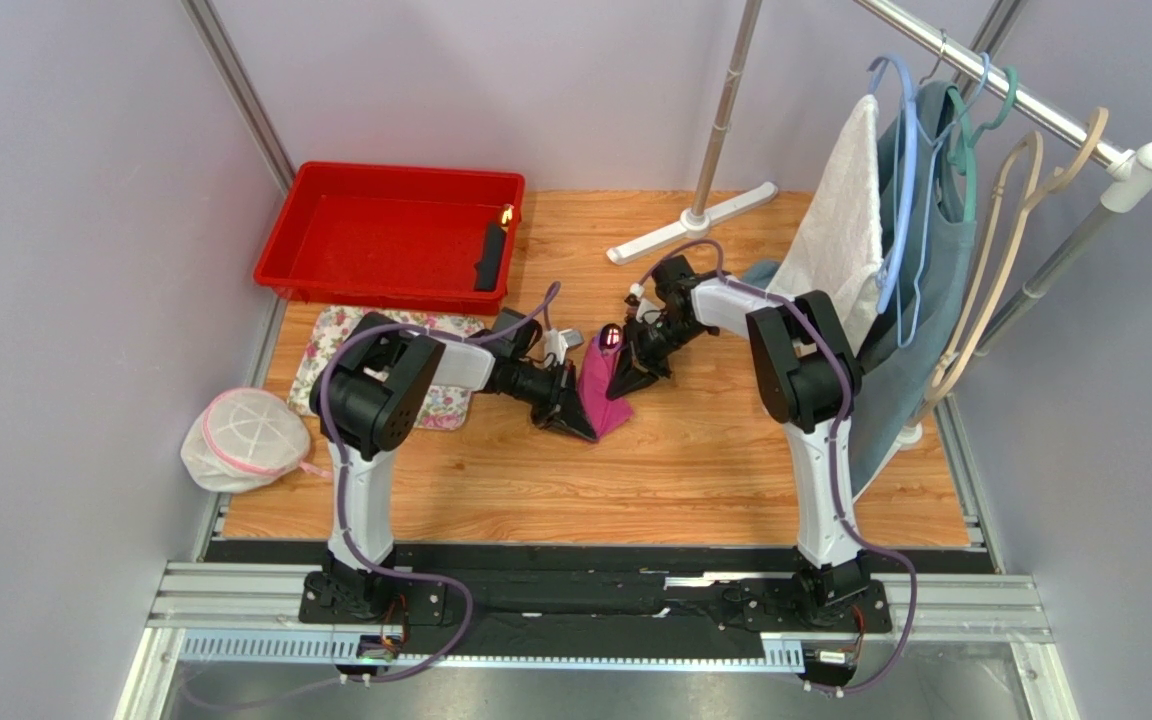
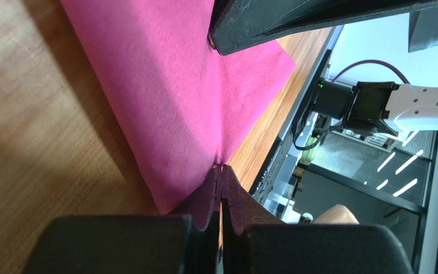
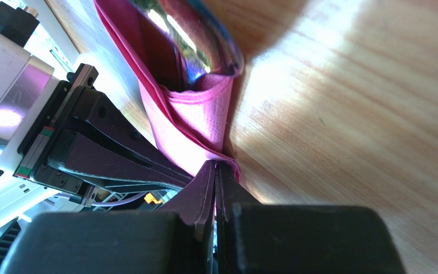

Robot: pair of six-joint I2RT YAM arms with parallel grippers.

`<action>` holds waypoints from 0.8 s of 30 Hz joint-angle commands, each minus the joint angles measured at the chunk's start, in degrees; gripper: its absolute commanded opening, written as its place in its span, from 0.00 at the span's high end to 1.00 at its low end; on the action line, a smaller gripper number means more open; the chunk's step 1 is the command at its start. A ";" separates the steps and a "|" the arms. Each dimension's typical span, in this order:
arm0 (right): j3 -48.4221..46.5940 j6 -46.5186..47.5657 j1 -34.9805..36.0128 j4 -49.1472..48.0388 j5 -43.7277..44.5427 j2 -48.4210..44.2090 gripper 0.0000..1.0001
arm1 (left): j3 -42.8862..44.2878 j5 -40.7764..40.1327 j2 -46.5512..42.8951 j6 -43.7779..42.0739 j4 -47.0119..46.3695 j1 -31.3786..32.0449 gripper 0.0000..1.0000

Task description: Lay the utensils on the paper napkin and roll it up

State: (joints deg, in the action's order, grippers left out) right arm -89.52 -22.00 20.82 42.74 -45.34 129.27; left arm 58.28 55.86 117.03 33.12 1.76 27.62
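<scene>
The magenta paper napkin (image 1: 597, 378) stands folded up off the wooden table between both grippers. My left gripper (image 1: 579, 423) is shut on one edge of it; in the left wrist view its jaws (image 2: 221, 166) pinch the sheet (image 2: 170, 85). My right gripper (image 1: 620, 387) is shut on the opposite end, pinching the folded layers (image 3: 201, 120) at its tips (image 3: 218, 164). Shiny purplish utensils (image 3: 195, 51) show inside the fold in the right wrist and top external views. The right gripper's fingers (image 2: 295, 23) show at the top of the left wrist view.
A red tray (image 1: 334, 225) holding a black object (image 1: 491, 258) sits at the back left. A floral cloth (image 1: 324, 333) lies under the left arm, a white mesh bag (image 1: 247, 438) off the table's left edge. A clothes rack with hangers and a white towel (image 1: 845, 210) stands at the right.
</scene>
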 commanded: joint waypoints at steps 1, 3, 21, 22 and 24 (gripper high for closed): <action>-1.80 1.44 -0.52 -3.37 5.62 -0.76 0.93 | 0.78 -7.34 2.94 -3.86 5.27 -1.07 1.00; -2.07 0.99 -0.69 -3.37 5.18 -2.61 0.90 | 0.96 -7.16 3.38 -3.77 5.45 -1.25 1.00; -4.44 -2.44 1.06 -3.28 11.68 -4.56 0.46 | 1.13 -7.95 1.71 -4.38 4.39 -0.72 1.00; -4.61 -2.52 1.59 -3.02 12.20 -3.60 0.46 | 1.13 -7.95 1.71 -4.38 4.39 -0.72 1.00; -4.53 -2.52 1.94 -2.93 12.47 -2.63 0.46 | 1.31 -8.04 1.79 -4.38 4.48 -0.72 1.00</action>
State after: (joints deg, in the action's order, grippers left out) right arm -92.33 -24.16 21.34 39.81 -35.27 123.94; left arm 59.46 56.21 117.78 32.62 3.66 27.18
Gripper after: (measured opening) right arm 0.544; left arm 0.008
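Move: The far part of the half-rolled napkin, next to be gripped, lies about 5 cm ahead of the right hand, 1 cm to its left and at fingertip height. The spoon bowl sticks out of the napkin's far end, roughly 9 cm straight ahead of the right hand. The left hand's fingers are on the napkin's near corner, right at its tips; the far part is some 13 cm ahead and 1 cm to the right of the left hand. The napkin's edge comes free of the right fingers as they open from shut to about half. The right hand moves some 4 cm forward along the roll towards the spoon bowl, rising about 3.5 cm and easing down slightly at the end, its fingertips tilting forward some 10 to 15 degrees. The left hand stays put, shut fingertips still on the near corner. ##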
